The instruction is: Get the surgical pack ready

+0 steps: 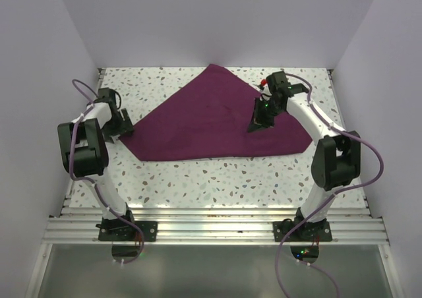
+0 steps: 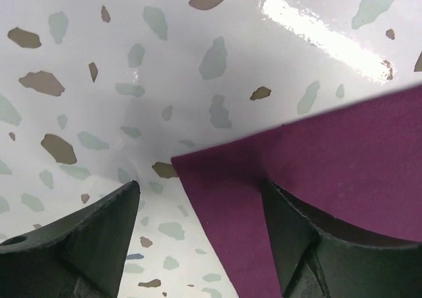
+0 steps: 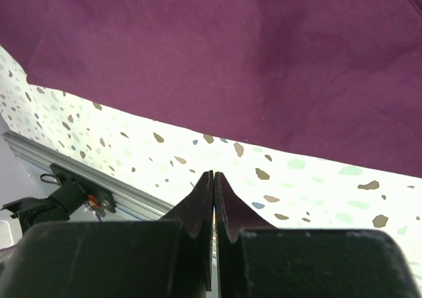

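Note:
A large dark purple cloth (image 1: 217, 117) of the surgical pack lies flat on the speckled table, its outline roughly a triangle with its point toward the back wall. My left gripper (image 1: 120, 130) is low at the cloth's left corner and stands open. In the left wrist view that cloth (image 2: 316, 153) has its corner between the two fingers of the left gripper (image 2: 201, 199), and the right-hand finger (image 2: 303, 238) is over the fabric. My right gripper (image 1: 258, 125) hovers above the cloth's right half. Its jaws are shut with nothing between them.
The white speckled table (image 1: 217, 179) runs to white walls at the back and on both sides. An aluminium rail (image 1: 211, 229) carrying both arm bases lines the near edge. Purple cables (image 1: 369, 159) loop from each arm.

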Robot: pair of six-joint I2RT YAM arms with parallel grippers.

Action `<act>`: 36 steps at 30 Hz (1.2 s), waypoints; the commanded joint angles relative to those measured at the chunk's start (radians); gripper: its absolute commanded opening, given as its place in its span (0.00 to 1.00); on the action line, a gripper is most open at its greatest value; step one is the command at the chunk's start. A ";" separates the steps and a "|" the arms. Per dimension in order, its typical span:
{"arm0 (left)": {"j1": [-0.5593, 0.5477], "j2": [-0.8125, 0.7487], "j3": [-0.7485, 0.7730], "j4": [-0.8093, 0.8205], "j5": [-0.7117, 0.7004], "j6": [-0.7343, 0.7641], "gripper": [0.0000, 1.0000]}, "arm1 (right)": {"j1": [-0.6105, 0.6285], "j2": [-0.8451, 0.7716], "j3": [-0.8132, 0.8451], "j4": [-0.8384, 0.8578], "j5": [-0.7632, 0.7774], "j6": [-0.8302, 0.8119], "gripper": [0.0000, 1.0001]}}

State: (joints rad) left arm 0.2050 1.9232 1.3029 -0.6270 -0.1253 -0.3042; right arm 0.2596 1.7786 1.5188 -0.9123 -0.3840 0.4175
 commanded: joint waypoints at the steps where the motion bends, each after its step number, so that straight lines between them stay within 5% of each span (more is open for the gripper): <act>1: 0.008 0.020 0.015 0.033 0.047 0.004 0.78 | -0.017 -0.035 -0.014 0.015 -0.006 -0.011 0.00; 5: 0.008 0.011 -0.024 0.055 0.091 0.002 0.71 | -0.020 -0.024 -0.016 0.029 -0.019 0.001 0.00; 11: 0.004 0.013 -0.070 0.090 0.205 -0.018 0.46 | -0.022 -0.004 -0.022 0.035 -0.020 0.014 0.00; 14: 0.007 0.010 -0.067 0.081 0.207 -0.018 0.25 | -0.025 0.007 -0.019 0.030 -0.009 0.006 0.00; 15: 0.007 0.007 -0.054 0.073 0.204 -0.018 0.09 | -0.028 0.011 -0.017 0.021 0.000 0.000 0.00; 17: 0.007 -0.022 -0.044 0.062 0.199 -0.018 0.00 | -0.028 0.030 -0.017 0.007 0.016 -0.003 0.00; 26: -0.044 -0.196 0.035 0.003 0.377 -0.159 0.00 | -0.049 0.110 -0.016 -0.106 0.301 -0.036 0.00; 36: -0.285 -0.300 0.124 0.046 0.512 -0.400 0.00 | -0.076 0.223 -0.103 -0.002 0.370 -0.045 0.00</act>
State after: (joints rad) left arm -0.0471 1.6463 1.3731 -0.6128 0.3031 -0.5930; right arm 0.1844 1.9568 1.4326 -0.9565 -0.0578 0.3916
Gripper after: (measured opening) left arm 0.018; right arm 0.008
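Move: The left hand, open just above the table, has the purple cloth's left corner almost between its fingers, about 1 cm ahead, 1 cm left and 1 cm below. Another cloth corner lies some 9 cm back and 8 cm right. The stretch of near cloth edge that the right hand heads for lies roughly 4 cm back, 9 cm right and 13 cm below it; the cloth's right corner is about 3 cm ahead and 28 cm right, on the table too. Creeping right along the table by 2–3 cm, the left hand shuts its fingers and pinches the cloth corner, then sweeps up and to the right, some 15 cm each, tilting its fingertips out forward and right as it keeps hold. Meanwhile the right hand, shut and empty, lingers, then sinks about 10 cm and goes as far right, low over the cloth near its near edge, turning to point more steeply down. ##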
